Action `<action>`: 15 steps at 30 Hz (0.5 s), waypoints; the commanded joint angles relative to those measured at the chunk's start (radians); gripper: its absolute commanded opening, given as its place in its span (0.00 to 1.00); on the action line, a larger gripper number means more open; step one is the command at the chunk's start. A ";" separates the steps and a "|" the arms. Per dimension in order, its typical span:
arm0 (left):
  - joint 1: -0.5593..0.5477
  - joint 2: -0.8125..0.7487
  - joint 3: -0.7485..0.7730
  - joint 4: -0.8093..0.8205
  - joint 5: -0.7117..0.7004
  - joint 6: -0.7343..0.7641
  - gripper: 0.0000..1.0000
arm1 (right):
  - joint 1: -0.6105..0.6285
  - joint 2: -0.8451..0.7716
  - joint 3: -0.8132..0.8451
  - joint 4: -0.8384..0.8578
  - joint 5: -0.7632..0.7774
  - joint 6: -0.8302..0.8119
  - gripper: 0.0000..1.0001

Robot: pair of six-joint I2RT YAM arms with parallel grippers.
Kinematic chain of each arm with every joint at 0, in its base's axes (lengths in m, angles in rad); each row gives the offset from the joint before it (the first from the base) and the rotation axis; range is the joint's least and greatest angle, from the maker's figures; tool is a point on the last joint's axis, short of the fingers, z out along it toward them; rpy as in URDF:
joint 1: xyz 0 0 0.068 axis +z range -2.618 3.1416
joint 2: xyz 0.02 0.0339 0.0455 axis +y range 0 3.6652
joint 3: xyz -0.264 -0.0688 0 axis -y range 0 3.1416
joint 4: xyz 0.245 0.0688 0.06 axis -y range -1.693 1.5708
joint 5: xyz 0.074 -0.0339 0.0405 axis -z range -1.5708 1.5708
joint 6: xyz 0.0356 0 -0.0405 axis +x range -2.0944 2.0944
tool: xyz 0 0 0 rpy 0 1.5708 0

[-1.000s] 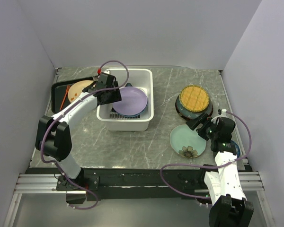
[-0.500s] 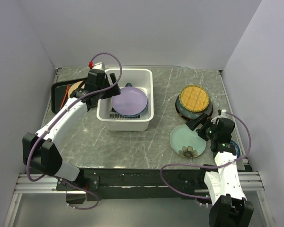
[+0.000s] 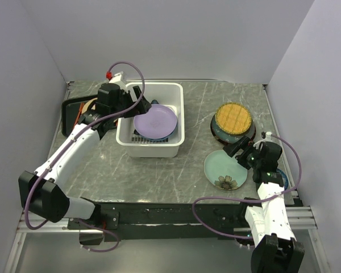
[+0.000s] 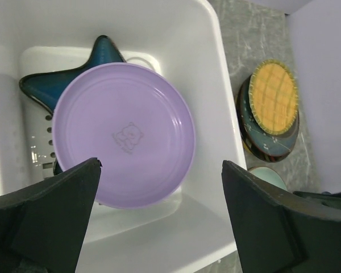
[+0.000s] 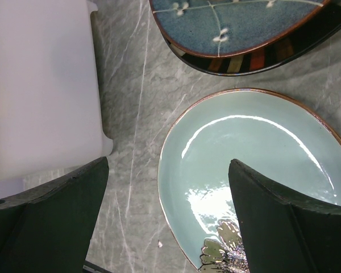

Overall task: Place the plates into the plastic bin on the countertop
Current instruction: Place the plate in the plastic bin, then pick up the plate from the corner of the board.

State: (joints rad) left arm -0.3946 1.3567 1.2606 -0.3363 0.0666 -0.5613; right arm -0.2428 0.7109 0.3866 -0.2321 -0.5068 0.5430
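The white plastic bin [image 3: 179, 114] stands on the countertop [image 3: 159, 170] left of centre. In it a lavender plate [image 3: 155, 121] lies on top of a blue star-shaped plate [image 3: 154, 103]. My left gripper [image 3: 137, 101] hangs open above the bin's left side, holding nothing; its wrist view looks down on the lavender plate [image 4: 123, 141] and the star plate [image 4: 99, 54]. A pale green plate [image 3: 224, 169] with a flower lies at the right. My right gripper [image 3: 239, 150] is open just above that pale green plate's [image 5: 256, 159] back rim, empty.
A yellow woven-look plate [image 3: 233, 117] sits on a large dark teal plate [image 3: 220, 134] at the back right. A tan plate [image 3: 91, 108] lies on a black tray [image 3: 70, 108] left of the bin, partly behind my left arm. Something blue [image 3: 282, 176] shows under the right arm.
My left gripper has opened wider and drawn up away from the lavender plate. The plate still rests in the bin. The right arm has not moved.
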 commanded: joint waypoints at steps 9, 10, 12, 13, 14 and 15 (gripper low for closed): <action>-0.099 -0.036 -0.003 0.118 0.111 0.023 0.93 | -0.004 0.021 0.029 0.022 -0.007 -0.005 0.93; -0.111 -0.027 0.005 0.126 0.108 0.027 0.93 | -0.004 0.030 0.037 0.022 -0.009 -0.008 0.93; -0.148 -0.007 0.022 0.123 0.102 0.041 0.93 | -0.004 0.036 0.043 0.022 -0.010 -0.006 0.93; -0.159 -0.001 0.039 0.120 0.102 0.046 0.92 | -0.006 0.038 0.046 0.027 -0.012 -0.005 0.93; -0.182 0.005 0.046 0.121 0.101 0.049 0.92 | -0.004 0.038 0.046 0.027 -0.010 -0.005 0.93; -0.191 0.015 0.055 0.125 0.104 0.055 0.92 | -0.004 0.038 0.046 0.030 -0.009 -0.003 0.93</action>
State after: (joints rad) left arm -0.5354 1.3571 1.2575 -0.2653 0.1463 -0.5484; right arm -0.2428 0.7483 0.3874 -0.2325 -0.5068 0.5419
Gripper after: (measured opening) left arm 0.926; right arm 0.928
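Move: The mint-green plate waits far off to the left gripper's right: about 34 cm right, 16 cm back and some 24 cm down. The plastic bin is right under that gripper, its middle about 2 cm farther out, 2 cm to the right and 18 cm below. The pie stack stands roughly 20 cm beyond the green plate and 3 cm right of it. From the right gripper, the green plate is about 3 cm back, hardly to either side, and 8 cm below. Swing the empty left gripper to the right over the bin and the purple plate in it, about 6.5 cm and gathering speed, while drawing it back some 3 cm and a touch up, heading for the green plate; turn the hand about 13 degrees clockwise and leave the fingers wide open. Just start the open right gripper down over the green plate, barely 1 cm. ##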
